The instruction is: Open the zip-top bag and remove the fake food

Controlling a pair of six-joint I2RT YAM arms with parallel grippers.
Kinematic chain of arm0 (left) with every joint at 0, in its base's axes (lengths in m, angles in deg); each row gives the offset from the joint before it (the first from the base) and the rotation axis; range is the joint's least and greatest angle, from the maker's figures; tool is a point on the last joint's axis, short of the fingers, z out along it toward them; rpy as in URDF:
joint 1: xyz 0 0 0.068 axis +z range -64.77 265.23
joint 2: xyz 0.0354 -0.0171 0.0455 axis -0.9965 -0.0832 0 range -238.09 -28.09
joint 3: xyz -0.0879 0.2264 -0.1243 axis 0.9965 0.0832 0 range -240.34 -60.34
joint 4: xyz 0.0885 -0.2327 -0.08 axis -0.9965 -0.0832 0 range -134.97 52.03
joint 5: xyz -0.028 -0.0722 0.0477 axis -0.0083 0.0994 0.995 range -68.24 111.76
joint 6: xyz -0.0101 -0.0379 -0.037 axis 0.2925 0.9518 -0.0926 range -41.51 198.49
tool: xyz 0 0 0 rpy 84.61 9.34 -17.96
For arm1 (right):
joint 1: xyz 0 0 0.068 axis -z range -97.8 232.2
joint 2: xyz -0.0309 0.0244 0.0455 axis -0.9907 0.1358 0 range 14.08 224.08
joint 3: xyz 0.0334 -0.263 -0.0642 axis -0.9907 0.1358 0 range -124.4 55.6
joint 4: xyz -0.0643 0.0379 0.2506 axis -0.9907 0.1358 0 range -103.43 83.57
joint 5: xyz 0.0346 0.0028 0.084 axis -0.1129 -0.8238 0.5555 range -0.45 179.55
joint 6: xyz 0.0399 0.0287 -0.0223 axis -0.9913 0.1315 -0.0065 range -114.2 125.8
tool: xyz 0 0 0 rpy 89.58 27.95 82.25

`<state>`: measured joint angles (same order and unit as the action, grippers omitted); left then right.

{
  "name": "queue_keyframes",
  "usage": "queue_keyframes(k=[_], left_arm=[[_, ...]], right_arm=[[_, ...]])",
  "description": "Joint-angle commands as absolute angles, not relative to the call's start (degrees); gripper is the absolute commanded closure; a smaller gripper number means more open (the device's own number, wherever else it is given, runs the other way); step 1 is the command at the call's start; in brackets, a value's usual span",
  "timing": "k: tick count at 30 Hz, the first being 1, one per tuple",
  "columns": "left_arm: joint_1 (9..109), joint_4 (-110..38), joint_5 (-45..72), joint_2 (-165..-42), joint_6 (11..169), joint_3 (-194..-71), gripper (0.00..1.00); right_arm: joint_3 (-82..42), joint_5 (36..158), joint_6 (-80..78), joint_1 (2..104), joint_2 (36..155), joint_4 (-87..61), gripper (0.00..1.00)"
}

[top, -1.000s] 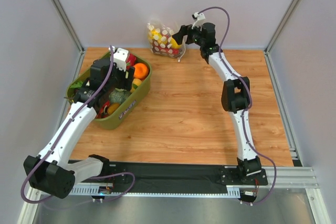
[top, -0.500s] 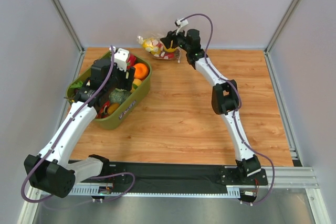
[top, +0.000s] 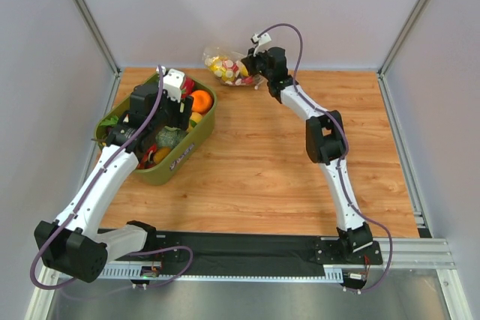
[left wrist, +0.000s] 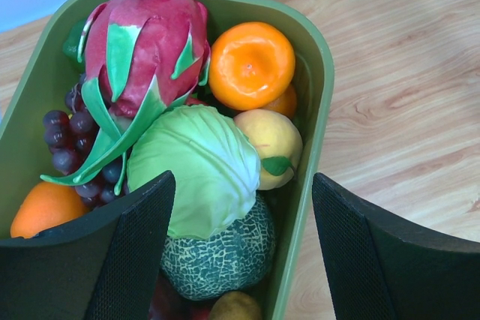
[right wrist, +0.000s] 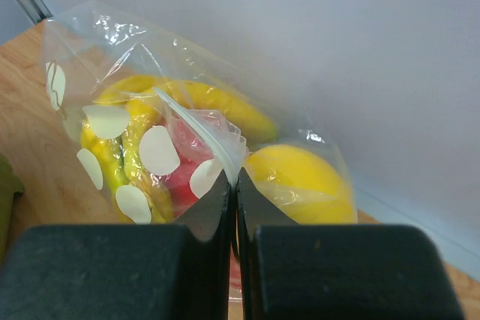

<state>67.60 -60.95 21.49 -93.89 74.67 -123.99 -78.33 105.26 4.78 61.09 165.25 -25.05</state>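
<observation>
The clear zip-top bag (top: 225, 67) (right wrist: 161, 133) with pale dots lies at the table's far edge against the back wall. Through the plastic I see fake food: a yellow lemon (right wrist: 304, 185), a yellow banana (right wrist: 202, 103) and something red (right wrist: 180, 177). My right gripper (top: 253, 65) (right wrist: 233, 185) is shut on the bag, its jaws pinching a fold of plastic by the zip strip. My left gripper (top: 161, 114) (left wrist: 241, 260) hangs open over the olive-green bin (top: 196, 136) (left wrist: 315, 110), with nothing between its fingers.
The bin at the left holds a pink dragon fruit (left wrist: 142, 43), a green cabbage (left wrist: 199, 166), a netted melon (left wrist: 221, 252), an orange (left wrist: 251, 65), purple grapes (left wrist: 64, 136) and more. Bare wooden tabletop (top: 277, 162) lies to the right of it. Grey walls enclose the table.
My right gripper moved a little left and down to the bag and closed from wide open onto a fold of its plastic. The left arm stayed put.
</observation>
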Motion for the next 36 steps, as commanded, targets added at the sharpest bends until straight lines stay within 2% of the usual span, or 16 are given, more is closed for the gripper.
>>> queue_keyframes(k=[1,8,14,19,25,31,36], left_arm=[[67.5,-60.8,20.0,-93.0,74.4,-124.5,0.20],[67.5,-60.6,15.9,-92.2,74.5,-124.4,0.20],[67.0,-59.4,8.9,-91.3,75.1,-123.9,0.23],[59.6,-57.4,7.3,-90.9,74.6,-123.4,0.25],[50.0,-54.5,8.1,-92.5,79.4,-125.3,0.25],[42.0,-41.9,13.8,-95.9,84.5,-122.3,0.24],[37.9,-38.3,16.7,-103.1,85.3,-123.4,0.21]], right_arm=[[-72.0,101.3,6.2,60.8,153.6,-27.1,1.00],[-57.4,97.6,4.6,60.7,137.1,-23.1,1.00],[-49.4,93.0,-0.2,60.3,126.1,-13.8,1.00],[-41.5,84.3,0.1,57.0,114.4,-9.6,1.00],[-33.2,75.1,-3.0,51.6,105.9,-7.9,1.00],[-25.4,69.4,-9.1,47.7,100.8,-9.7,1.00],[-24.2,67.3,-11.7,46.0,99.2,-9.7,1.00]])
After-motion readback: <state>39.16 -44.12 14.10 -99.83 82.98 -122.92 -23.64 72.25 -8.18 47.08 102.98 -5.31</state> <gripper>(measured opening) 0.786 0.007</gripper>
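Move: Already shut on the zip edge of the bag, the right fingers have its filled middle about 8 cm to their left, level in reach and some 7 cm below; the clear table they carry it over lies about 25 cm nearer and 7 cm right. From the left hand the bag is about 31 cm ahead, 15 cm right and 18 cm lower, beyond the orange fruit, 15 cm ahead and 5 cm right; the green bin's middle is 7 cm ahead and 8 cm left, 17 cm below. Keeping its pinch on the zip edge, the right hand hauls the bag back about 25 cm off the far wall, rising some 15 cm and then easing down 3, drifting right and turning clockwise about 20 degrees. The left hand swings out from over the bin, 20 cm right and 8 cm back, turning clockwise about 30 degrees, its fingers still wide and brought up to the zip's hanging free end. ##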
